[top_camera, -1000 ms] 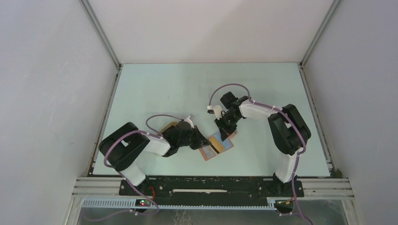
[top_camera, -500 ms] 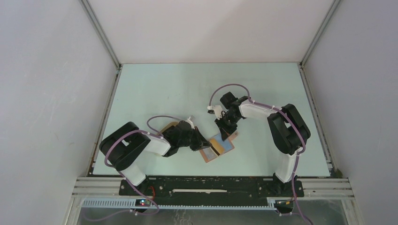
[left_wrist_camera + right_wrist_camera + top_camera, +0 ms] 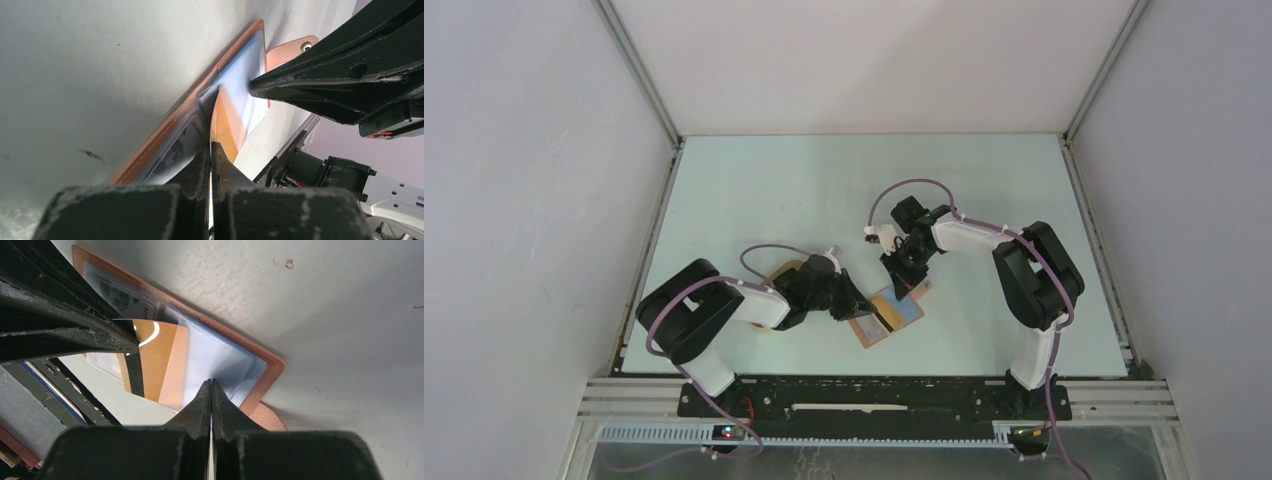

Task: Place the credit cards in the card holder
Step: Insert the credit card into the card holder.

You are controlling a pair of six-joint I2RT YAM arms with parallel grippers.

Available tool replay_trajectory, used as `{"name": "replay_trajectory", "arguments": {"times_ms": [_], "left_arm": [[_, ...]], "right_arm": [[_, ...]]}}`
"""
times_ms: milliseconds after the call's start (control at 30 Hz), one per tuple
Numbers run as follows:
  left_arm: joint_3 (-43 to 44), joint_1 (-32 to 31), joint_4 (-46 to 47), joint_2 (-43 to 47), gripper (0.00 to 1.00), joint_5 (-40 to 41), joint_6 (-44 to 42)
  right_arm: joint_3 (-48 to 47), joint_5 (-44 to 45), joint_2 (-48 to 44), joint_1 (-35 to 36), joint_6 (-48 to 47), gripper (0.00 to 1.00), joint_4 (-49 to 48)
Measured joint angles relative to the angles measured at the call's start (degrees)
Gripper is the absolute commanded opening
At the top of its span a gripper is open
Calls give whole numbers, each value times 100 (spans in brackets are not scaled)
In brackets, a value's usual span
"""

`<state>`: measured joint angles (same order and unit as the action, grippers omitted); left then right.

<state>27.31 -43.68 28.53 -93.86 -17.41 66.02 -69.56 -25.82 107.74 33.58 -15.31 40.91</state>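
Observation:
The card holder point(image 3: 911, 311) lies open on the table between the two arms, reddish-brown leather rim point(image 3: 272, 369) around grey-blue slots. An orange-yellow credit card point(image 3: 150, 360) with a dark stripe stands tilted, its far part under the clear slot cover. My left gripper point(image 3: 210, 145) is shut on that card's near corner. My right gripper point(image 3: 211, 382) is shut, its tips down on the right-hand slot panel. From above, the left gripper point(image 3: 871, 310) and right gripper point(image 3: 902, 286) meet over the holder. Another card point(image 3: 119, 294) sits in the left slot.
The holder's snap strap point(image 3: 290, 47) pokes out beyond its far edge. A pale tan tray point(image 3: 784, 270) lies partly under the left arm. The table's near edge and black rail point(image 3: 874, 385) run just in front of the holder.
The left arm's wrist has shifted slightly. Both grippers stay shut at the card holder, and the orange card is in nearly the same place.

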Motion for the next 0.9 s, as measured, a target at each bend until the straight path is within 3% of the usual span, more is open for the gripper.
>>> {"name": "replay_trajectory", "arguments": {"times_ms": [567, 733, 900], "left_arm": [[162, -2, 236, -310, 10, -184, 79], [63, -4, 433, -332, 23, -188, 116], [28, -13, 595, -354, 28, -190, 109]], "right_arm": [[2, -142, -87, 11, -90, 5, 0], [52, -415, -715, 22, -380, 6, -9], [361, -852, -1840, 197, -1102, 12, -127]]}}
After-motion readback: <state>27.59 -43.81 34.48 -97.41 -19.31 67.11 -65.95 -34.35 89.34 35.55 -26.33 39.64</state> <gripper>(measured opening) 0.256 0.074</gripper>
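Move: The clear pocket that the orange card is going into has its middle about 6 cm right of the left hand, 2 cm farther out and 1 cm lower. The card, already pinched by that hand, is centred 3 cm to its right, level. The snap strap is some 10 cm right and 5 cm ahead; the wooden tray some 19 cm left and 3 cm ahead. The right fingertip is on the pocket, whose middle lies 2 cm back and 1 cm right of it. The orange card, its leading end already under the clear pocket, is pushed about 1 cm farther right by the left hand, whose fingers then open to roughly a quarter around its outer end and stay there. Off the pocket, the nearly shut right hand lifts late and fast, some 9 cm up, drifting left and lastly back as its wrist tilts. ##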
